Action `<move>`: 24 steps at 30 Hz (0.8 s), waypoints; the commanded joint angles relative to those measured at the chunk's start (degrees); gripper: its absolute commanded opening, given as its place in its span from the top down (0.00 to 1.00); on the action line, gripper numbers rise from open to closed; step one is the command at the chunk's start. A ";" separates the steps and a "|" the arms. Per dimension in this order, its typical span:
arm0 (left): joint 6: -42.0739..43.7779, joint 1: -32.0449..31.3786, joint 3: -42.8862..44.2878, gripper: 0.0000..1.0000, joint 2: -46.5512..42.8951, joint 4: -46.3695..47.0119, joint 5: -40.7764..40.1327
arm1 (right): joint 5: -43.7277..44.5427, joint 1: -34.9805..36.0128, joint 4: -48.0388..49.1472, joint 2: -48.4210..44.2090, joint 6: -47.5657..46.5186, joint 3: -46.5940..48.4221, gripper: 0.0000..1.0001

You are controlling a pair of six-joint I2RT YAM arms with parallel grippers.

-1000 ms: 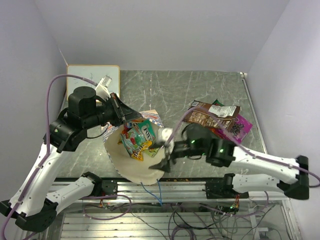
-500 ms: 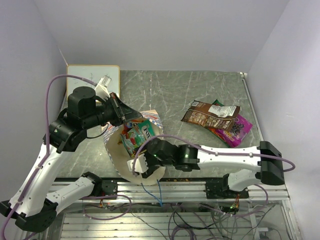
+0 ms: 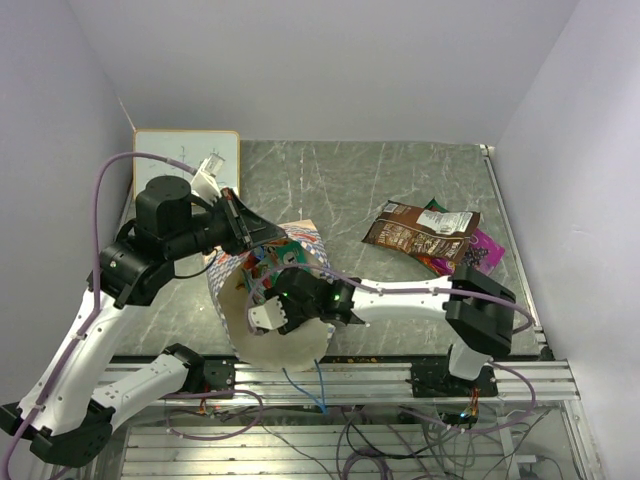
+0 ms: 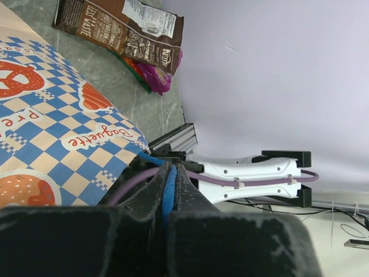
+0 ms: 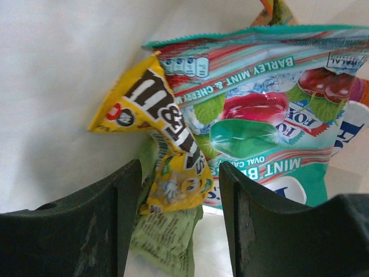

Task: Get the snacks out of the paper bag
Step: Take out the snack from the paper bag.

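Note:
The paper bag [image 3: 300,345] lies on its side, its mouth facing the near edge, its checkered band [image 4: 52,133] towards the back. My left gripper [image 3: 243,222] is shut on the bag's blue cord handle [image 4: 169,184] and holds the upper rim up. My right gripper [image 3: 262,312] is open inside the bag's mouth. In the right wrist view its jaws [image 5: 180,202] stand either side of a yellow candy packet [image 5: 167,144] without touching it. A small light green packet [image 5: 164,242] lies under it and a green mint candy bag [image 5: 259,127] behind.
A brown bag with a white label [image 3: 420,228] and a purple packet [image 3: 478,255] lie on the table at the right, also in the left wrist view [image 4: 115,26]. A small whiteboard [image 3: 170,160] lies at the back left. The grey walls stand close on both sides.
My right arm has swung left from beside the bag and pushed its open gripper into the bag's mouth. My left gripper has kept its hold on the handle.

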 commanded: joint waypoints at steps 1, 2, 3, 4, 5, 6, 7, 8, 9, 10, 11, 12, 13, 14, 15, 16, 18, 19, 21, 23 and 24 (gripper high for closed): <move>-0.87 -0.32 -0.16 0.93 -1.40 3.32 2.38 | -0.30 -1.99 4.06 3.35 -0.58 2.76 0.46; -1.41 -0.32 -0.45 0.93 -1.42 3.81 2.51 | -0.23 -2.05 4.44 3.98 -0.61 2.98 0.49; -1.66 -0.36 -0.42 0.93 -1.41 4.07 2.66 | 0.00 -2.13 4.90 4.60 -0.33 3.40 0.54; -1.78 -0.37 -0.35 0.93 -1.35 4.09 2.70 | 0.05 -2.16 5.13 5.13 -0.12 3.59 0.60; -1.79 -0.36 -0.36 0.93 -1.34 4.07 2.72 | 0.35 -2.16 5.41 5.51 0.05 3.69 0.65; -1.69 -0.37 -0.21 0.93 -1.38 3.95 2.70 | 0.83 -2.13 5.47 5.69 0.41 3.72 0.69; -1.52 -0.37 -0.08 0.93 -1.34 3.63 2.58 | 1.20 -2.16 5.48 5.48 0.71 3.75 0.73; -1.35 -0.37 0.07 0.93 -1.41 3.16 2.38 | 1.44 -2.16 5.25 5.08 1.04 3.63 0.76; -1.24 -0.37 0.16 0.93 -1.50 2.85 2.29 | 1.32 -2.11 5.06 4.32 1.42 3.41 0.79; -1.15 -0.37 0.15 0.93 -1.63 2.63 2.14 | 0.93 -2.14 5.09 3.45 1.93 2.85 0.81; -1.18 -0.36 -0.11 0.93 -1.85 2.57 1.95 | 0.19 -2.11 5.39 2.34 2.36 2.04 0.85; -1.33 -0.37 -0.48 0.93 -2.05 2.69 1.96 | -0.53 -2.09 5.61 0.79 2.55 1.12 0.89; -1.58 -0.35 -0.88 0.93 -2.31 2.92 1.98 | -1.12 -2.14 5.60 0.15 2.53 0.36 0.92; -1.82 -0.34 -1.25 0.93 -2.59 3.14 1.98 | -1.56 -2.09 5.15 -0.98 2.75 -0.12 0.95; -2.02 -0.37 -1.54 0.93 -2.79 3.40 1.98 | -2.17 -2.15 4.28 -1.86 3.13 -0.15 0.98; -2.10 -0.36 -1.71 0.93 -2.90 3.44 1.90 | -3.14 -2.11 2.80 -2.60 3.90 0.06 1.00; -1.92 -0.35 -1.51 0.93 -2.83 3.01 1.73 | -4.87 -1.93 0.96 -4.32 5.50 0.61 1.00; -1.66 -0.35 -1.32 0.93 -2.77 2.62 1.58 | -5.47 -1.90 0.57 -5.39 6.54 0.60 1.00; -1.13 -0.36 -0.70 0.93 -2.58 1.93 1.18 | -6.88 -1.83 -0.01 -7.96 8.32 0.34 1.00; -0.81 -0.37 -0.28 0.93 -2.49 1.29 0.72 | -9.04 -1.57 -1.95 -10.67 9.50 0.56 1.00; -0.72 -0.32 -0.28 0.93 -2.54 1.18 0.59 | -10.16 -1.47 -3.26 -11.89 10.25 0.89 1.00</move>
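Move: The M&M's packet lies between and just past the right hand's open fingertips, about 2 cm ahead, 2 cm to its left and 3 cm below. The mint candy bag lies some 7 cm ahead, 3 cm left and 4 cm below. The green packet is about 2 cm ahead, 3 cm right and 4 cm below. From the left hand, the M&M's packet is some 32 cm below, about 1 cm ahead and 2 cm left. The right fingers close on the yellow M&M's packet and pinch it near its middle, after easing some 2 cm forward and a little down to reach it. The hand then draws it up about 6 cm out of the pile and back 2 to 3 cm, fingertips tilting up some 10 degrees. The left hand keeps its hold on the paper bag's blue handle, nearly still. ##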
